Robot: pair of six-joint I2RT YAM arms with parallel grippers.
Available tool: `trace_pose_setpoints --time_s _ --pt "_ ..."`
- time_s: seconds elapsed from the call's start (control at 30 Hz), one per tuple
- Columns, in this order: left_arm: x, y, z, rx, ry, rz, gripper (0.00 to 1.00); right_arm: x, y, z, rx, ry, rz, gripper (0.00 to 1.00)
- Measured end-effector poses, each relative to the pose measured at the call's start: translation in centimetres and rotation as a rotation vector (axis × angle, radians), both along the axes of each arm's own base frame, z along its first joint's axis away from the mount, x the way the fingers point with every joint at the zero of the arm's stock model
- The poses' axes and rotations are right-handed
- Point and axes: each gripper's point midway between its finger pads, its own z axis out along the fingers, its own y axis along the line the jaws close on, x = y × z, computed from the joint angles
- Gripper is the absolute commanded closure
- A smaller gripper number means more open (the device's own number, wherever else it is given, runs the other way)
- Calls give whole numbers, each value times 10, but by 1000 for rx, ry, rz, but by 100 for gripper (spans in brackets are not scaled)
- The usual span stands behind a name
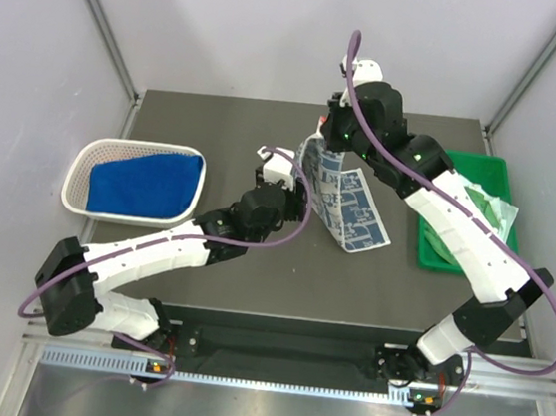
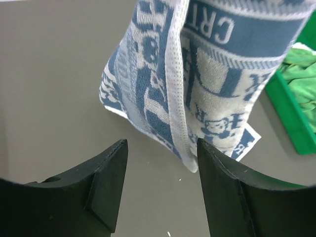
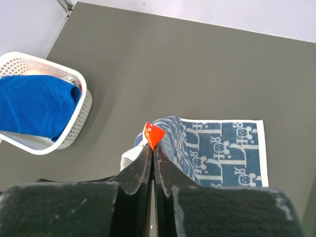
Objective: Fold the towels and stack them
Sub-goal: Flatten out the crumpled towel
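A white towel with blue print (image 1: 356,209) hangs from my right gripper (image 1: 318,142), its lower part trailing flat on the dark table. In the right wrist view the right gripper (image 3: 152,148) is shut on the towel's (image 3: 222,153) corner, beside a red tag (image 3: 154,134). My left gripper (image 1: 298,192) stands open beside the hanging edge. In the left wrist view the towel's (image 2: 207,74) lowest corner dangles between the open fingers of the left gripper (image 2: 161,148), close to the right finger (image 2: 217,173) and not pinched. A royal blue towel (image 1: 145,181) lies in the basket.
The white mesh basket (image 1: 79,170) sits at the table's left, also showing as basket (image 3: 81,116) in the right wrist view. A green tray (image 1: 424,253) holding green cloth (image 1: 487,204) stands at the right, close behind the right arm's forearm. Grey walls enclose the table.
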Motion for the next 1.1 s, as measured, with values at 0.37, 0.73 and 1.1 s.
trace_pose_setpoints --time_s 0.37,0.73,1.1 --pt "4 1 -16 30 27 30 64 -2 -3 -2 -3 -2 -5 100" --pt "8 18 -11 94 14 106 100 -10 -12 -2 -12 -13 -2 100" --pt "-33 31 128 50 -214 -155 100 -65 -45 63 2 -203 124 100"
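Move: The towel's loose white hem hangs just off the left fingertips, about 2 cm ahead, 1 cm right and 2 cm below the left hand. The towel corner in the right fingers is roughly 6 cm ahead, 3 cm right and 14 cm above the left hand; the towel's printed panel on the table lies some 6 cm ahead, 16 cm right and 22 cm below it. From the right hand the hem is about 6 cm back, 3 cm left and 16 cm below. The hanging hem is pinched by the left fingers, which shut from over half open after dipping about 1.5 cm and easing slightly left. The left hand then lifts fast, some 14 cm, drawing back and to the left. The right hand keeps its corner nearly still, then goes back about 6 cm, up as much and rightward, away from the left; both hands' fingers tip up. ##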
